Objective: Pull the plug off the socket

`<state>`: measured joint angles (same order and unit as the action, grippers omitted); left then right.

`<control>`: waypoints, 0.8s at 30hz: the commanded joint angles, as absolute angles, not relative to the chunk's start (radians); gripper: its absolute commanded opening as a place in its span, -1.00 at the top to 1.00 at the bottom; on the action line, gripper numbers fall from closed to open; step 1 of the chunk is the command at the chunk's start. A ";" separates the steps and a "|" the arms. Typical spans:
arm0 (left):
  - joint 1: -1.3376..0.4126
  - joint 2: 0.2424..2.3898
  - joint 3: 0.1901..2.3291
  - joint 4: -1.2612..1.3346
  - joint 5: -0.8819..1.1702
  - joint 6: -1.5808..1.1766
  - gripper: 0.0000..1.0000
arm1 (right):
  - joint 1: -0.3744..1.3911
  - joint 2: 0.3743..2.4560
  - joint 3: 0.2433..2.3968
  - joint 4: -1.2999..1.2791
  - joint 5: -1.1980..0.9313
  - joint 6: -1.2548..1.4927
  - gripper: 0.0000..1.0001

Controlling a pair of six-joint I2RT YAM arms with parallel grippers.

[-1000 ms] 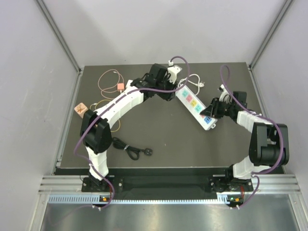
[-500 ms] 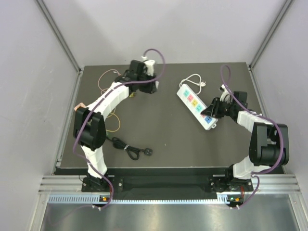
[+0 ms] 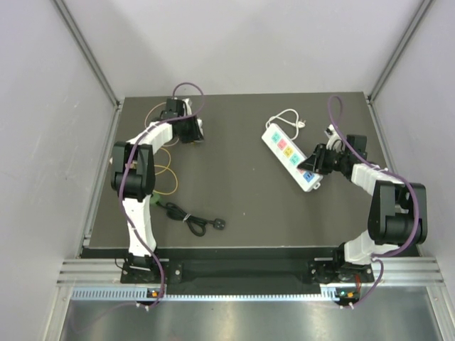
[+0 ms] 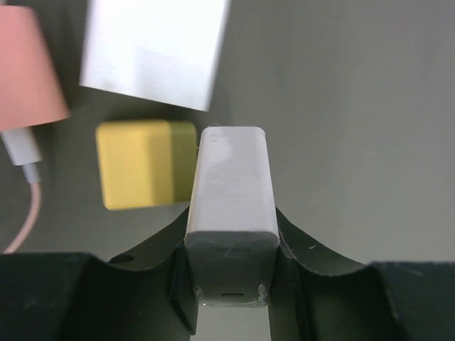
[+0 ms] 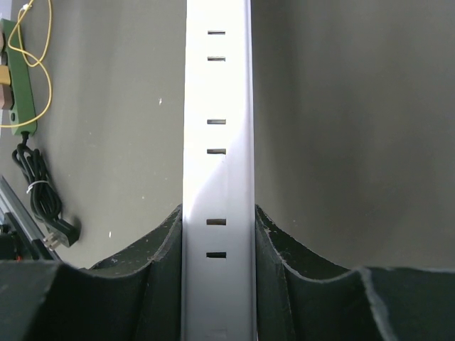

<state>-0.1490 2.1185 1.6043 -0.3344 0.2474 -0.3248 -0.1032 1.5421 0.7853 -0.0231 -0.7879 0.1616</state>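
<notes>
The socket is a white power strip (image 3: 288, 155) with coloured outlets, lying diagonally at the right of the table. My right gripper (image 3: 311, 165) is shut on its near end, and its slotted side (image 5: 218, 142) runs up between the black fingers (image 5: 163, 263). The plug is a white block (image 4: 231, 192), off the strip, and my left gripper (image 4: 231, 234) is shut on it. That gripper (image 3: 192, 131) is at the far left of the table, well apart from the strip.
Just beyond the held plug lie a yellow adapter (image 4: 146, 163), a pink adapter (image 4: 25, 71) with its cord and a white block (image 4: 153, 50). A coiled black cable with a plug (image 3: 195, 224) lies near the front left. The strip's white cord (image 3: 288, 117) loops behind it.
My left arm has swung from beside the power strip to the far left of the table, carrying the white plug with it. The right gripper and the strip have stayed put.
</notes>
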 commanded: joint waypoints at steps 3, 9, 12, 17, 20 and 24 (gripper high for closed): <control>-0.092 2.132 1.696 -0.270 0.210 -0.370 0.93 | -0.121 1.539 0.805 0.052 -0.853 0.167 1.00; -0.074 2.149 1.704 -0.284 0.195 -0.371 0.36 | -0.121 1.540 0.807 0.054 -0.856 0.167 1.00; -0.069 2.157 1.712 -0.299 0.178 -0.362 0.05 | -0.123 1.539 0.805 0.052 -0.859 0.167 1.00; -0.066 2.164 1.738 -0.333 0.157 -0.342 -0.23 | -0.127 1.537 0.805 0.054 -0.864 0.164 1.00; -0.066 2.160 1.749 -0.353 0.144 -0.322 -0.29 | -0.129 1.537 0.805 0.054 -0.867 0.167 1.00; -0.066 2.123 1.755 -0.365 0.092 -0.287 -0.32 | -0.130 1.536 0.804 0.055 -0.870 0.169 1.00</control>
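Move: The white plug already gripped in the left hand is bound for a patch of table about 2 cm ahead of that hand, 4 cm to its left and 3 cm below. The yellow plug stands some 6 cm ahead and 4 cm left, the other white plug about 10 cm ahead and 2 cm left, the pink plug roughly 9 cm ahead and 9 cm left, all about 2 cm lower. From the right hand the patch is some 46 cm left and 9 cm ahead, about 5 cm below. Sweep the left gripper low over the table to its left and somewhat forward, about 5 cm, dipping barely 1 cm at first, so the gripped white plug shoves the yellow plug leftward towards the pink one. Then open the fingers to let the white plug go and ease on another 1 to 2 cm forward and up, turning slightly counter-clockwise. ##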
